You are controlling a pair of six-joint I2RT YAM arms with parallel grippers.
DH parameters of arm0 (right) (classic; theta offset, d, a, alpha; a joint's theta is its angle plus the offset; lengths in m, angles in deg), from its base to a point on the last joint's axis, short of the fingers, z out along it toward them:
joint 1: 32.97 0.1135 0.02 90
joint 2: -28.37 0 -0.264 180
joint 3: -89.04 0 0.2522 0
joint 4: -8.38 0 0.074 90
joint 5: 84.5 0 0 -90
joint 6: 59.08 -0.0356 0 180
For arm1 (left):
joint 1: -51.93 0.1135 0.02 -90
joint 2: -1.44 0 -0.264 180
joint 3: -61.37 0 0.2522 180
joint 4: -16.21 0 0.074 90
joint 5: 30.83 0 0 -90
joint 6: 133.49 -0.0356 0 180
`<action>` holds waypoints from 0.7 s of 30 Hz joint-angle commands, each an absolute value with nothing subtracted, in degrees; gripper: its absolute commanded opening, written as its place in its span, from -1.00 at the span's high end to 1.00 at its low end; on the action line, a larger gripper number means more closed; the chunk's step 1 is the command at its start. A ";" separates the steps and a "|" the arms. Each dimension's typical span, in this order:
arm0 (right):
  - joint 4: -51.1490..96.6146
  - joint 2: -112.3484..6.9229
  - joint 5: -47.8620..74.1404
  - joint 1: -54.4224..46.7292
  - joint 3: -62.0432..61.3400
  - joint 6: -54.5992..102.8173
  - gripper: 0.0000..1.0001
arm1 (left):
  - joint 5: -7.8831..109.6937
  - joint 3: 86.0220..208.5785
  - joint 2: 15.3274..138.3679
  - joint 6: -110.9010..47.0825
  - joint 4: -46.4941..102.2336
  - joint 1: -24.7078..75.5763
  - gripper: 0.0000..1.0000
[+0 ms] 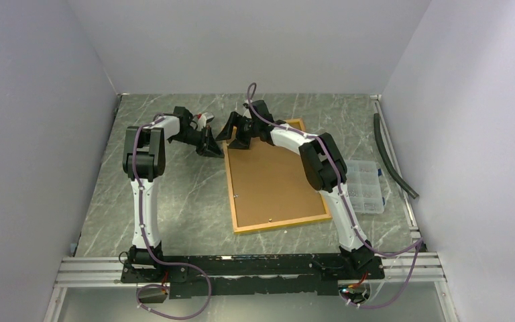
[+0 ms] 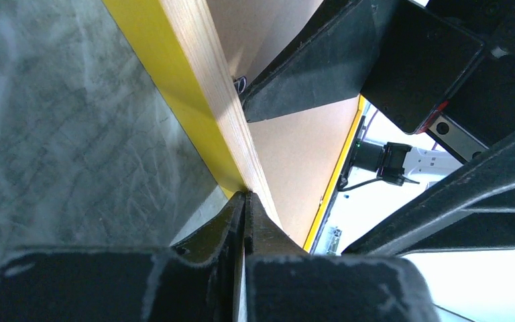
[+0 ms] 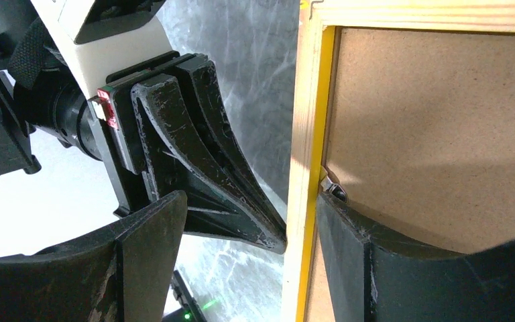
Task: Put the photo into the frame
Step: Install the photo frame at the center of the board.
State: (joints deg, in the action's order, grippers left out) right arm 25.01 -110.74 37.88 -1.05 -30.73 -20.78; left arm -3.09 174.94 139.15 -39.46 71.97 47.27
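The frame (image 1: 281, 223) lies face down on the table, its light wood rim up and a brown backing board (image 1: 271, 178) inside it. The photo is out of view. My left gripper (image 1: 211, 146) is shut and empty. Its tips (image 2: 245, 198) press against the outer side of the frame's left rim (image 2: 204, 87) near the far corner. My right gripper (image 1: 236, 136) is open and straddles that same rim (image 3: 302, 168). One finger (image 3: 349, 241) rests on the board beside a small metal tab (image 3: 332, 189). The other finger (image 3: 151, 255) is outside the frame.
A clear plastic organiser box (image 1: 364, 186) sits right of the frame. A black hose (image 1: 390, 154) lies along the right wall. An aluminium rail (image 1: 241, 267) runs along the near edge. Grey walls close in three sides.
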 commanded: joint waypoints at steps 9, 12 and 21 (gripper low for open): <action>22.45 -93.82 38.53 -7.66 -18.49 -18.29 -0.85 | 6.03 170.96 131.96 -52.13 79.51 48.26 0.32; 26.49 -88.59 34.96 -13.22 -14.47 -15.16 -0.99 | 6.93 167.41 128.89 -54.55 80.90 48.03 0.21; 37.52 -81.17 14.94 -26.99 -5.16 -6.63 -1.00 | 9.56 154.85 121.78 -54.05 77.35 45.26 0.19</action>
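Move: The frame lies with its left rail at the hands. The left hand's nearly shut fingertips are at the outer face; that rail's middle is about 9 cm back and 2 cm right. The right hand's open fingers straddle the rail. Its way leads to the frame's far-right corner, some 27 cm right and 8 cm ahead of it; the far-left corner is 5 cm ahead and 3 cm left, the brown board's middle about 12 cm back and 16 cm right. Sweeping away to the right, the right hand lifts its fingers off the left rail, rises some 8 cm and crosses the board's far part, roughly 27 cm right and 6 cm forward, towards the far-right corner, opening fully and turning 30 degrees clockwise. The left fingertips come free of the rail's outer face; that hand draws back about 8 cm beside it and slightly left, fingers opening partway and tipping down. ##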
